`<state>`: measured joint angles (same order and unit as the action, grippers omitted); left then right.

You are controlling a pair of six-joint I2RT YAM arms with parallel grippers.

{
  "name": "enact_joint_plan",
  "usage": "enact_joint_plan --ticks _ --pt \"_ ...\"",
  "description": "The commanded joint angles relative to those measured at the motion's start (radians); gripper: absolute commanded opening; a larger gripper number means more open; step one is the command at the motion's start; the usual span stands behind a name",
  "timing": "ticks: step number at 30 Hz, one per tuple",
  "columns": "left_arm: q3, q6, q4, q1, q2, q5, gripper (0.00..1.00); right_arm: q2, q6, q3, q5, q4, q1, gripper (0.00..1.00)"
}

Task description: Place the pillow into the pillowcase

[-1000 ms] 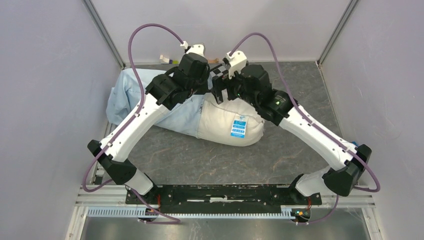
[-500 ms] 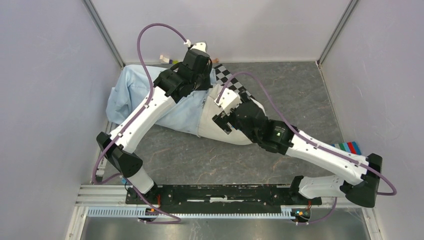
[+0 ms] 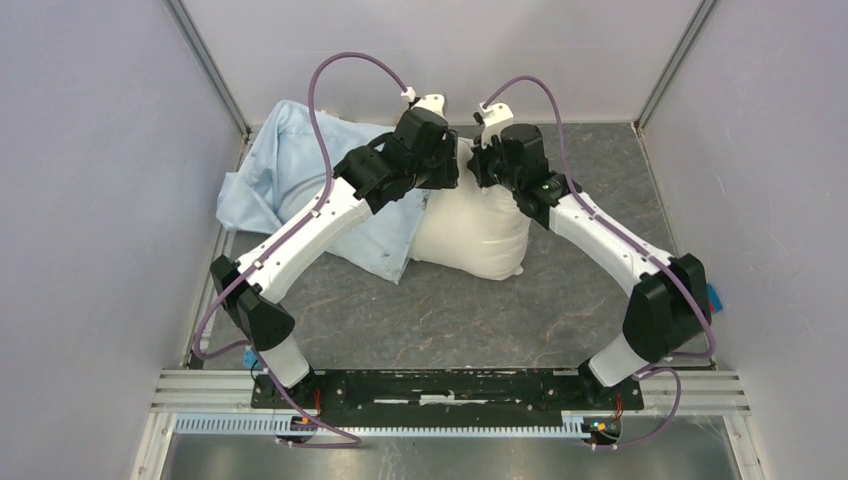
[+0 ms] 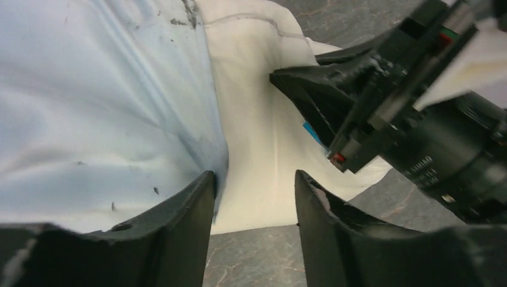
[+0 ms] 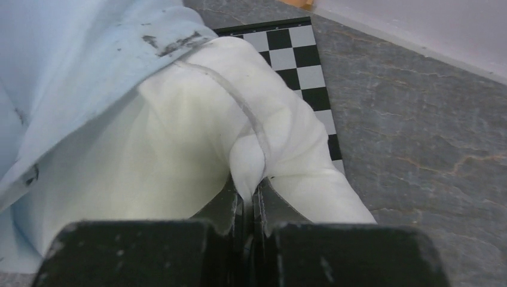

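Note:
The cream-white pillow lies mid-table, its left part inside the mouth of the light-blue pillowcase. My right gripper is shut on a pinched fold of the pillow at its far end. My left gripper stands open just above the pillow, with the pillowcase edge against its left finger and nothing between the jaws. In the top view the left gripper and right gripper meet over the pillow's far edge. The right gripper shows close by in the left wrist view.
A black-and-white checkerboard panel lies under the pillow's far end. Grey walls close in the table at the back and on both sides. A small coloured item sits at the right edge behind the right arm.
My right arm swung from the pillow's middle to its far end and shut on a fold. The left gripper opened and shifted right. The pillow turned and now covers only part of the checkerboard.

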<state>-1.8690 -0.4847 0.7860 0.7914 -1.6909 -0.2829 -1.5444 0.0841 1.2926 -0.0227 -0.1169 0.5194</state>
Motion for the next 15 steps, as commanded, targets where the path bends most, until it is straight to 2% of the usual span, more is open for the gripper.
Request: enact_joint_plan --ticks 1,3,5,11,15 --pt "-0.015 -0.005 0.018 0.007 0.06 -0.091 0.72 -0.073 0.108 0.03 0.082 -0.024 0.013 0.0" --pt "0.057 -0.014 0.051 0.006 0.113 -0.172 0.85 -0.078 0.11 0.028 0.048 -0.033 0.011 0.0" --pt "0.166 -0.029 0.07 0.006 0.179 -0.238 0.91 -0.085 0.108 0.03 0.031 -0.036 0.01 0.0" --pt "0.523 -0.07 -0.003 0.005 0.276 -0.297 1.0 -0.094 0.106 0.059 -0.019 -0.053 0.01 0.0" --pt "0.587 -0.033 -0.133 -0.004 0.228 -0.274 1.0 -0.118 0.105 0.11 -0.037 -0.079 0.01 0.05"
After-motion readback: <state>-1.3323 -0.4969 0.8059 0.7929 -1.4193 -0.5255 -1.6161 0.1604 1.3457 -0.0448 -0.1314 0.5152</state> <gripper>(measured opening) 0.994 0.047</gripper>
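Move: The pillowcase's near mouth corner lies about 11 cm to the left hand's left, some 3 cm back and 24 cm below. The pillow's uncovered part is roughly 2 cm ahead, 4 cm right and 18 cm below that hand, the chessboard about 19 cm ahead, 3 cm right and 29 cm below. From the right hand, already gripping the pillow, the same mouth corner is around 19 cm left, 10 cm back and 18 cm down. Bring the half-open left gripper left and down, about 10 cm each way, and some 5 cm back, leaving the upper mouth edge for the pillowcase's near corner. Open the fingers fully on the way and roll the hand some 20 degrees, its left side rising. Keep the right gripper shut on the pillow, almost still. ##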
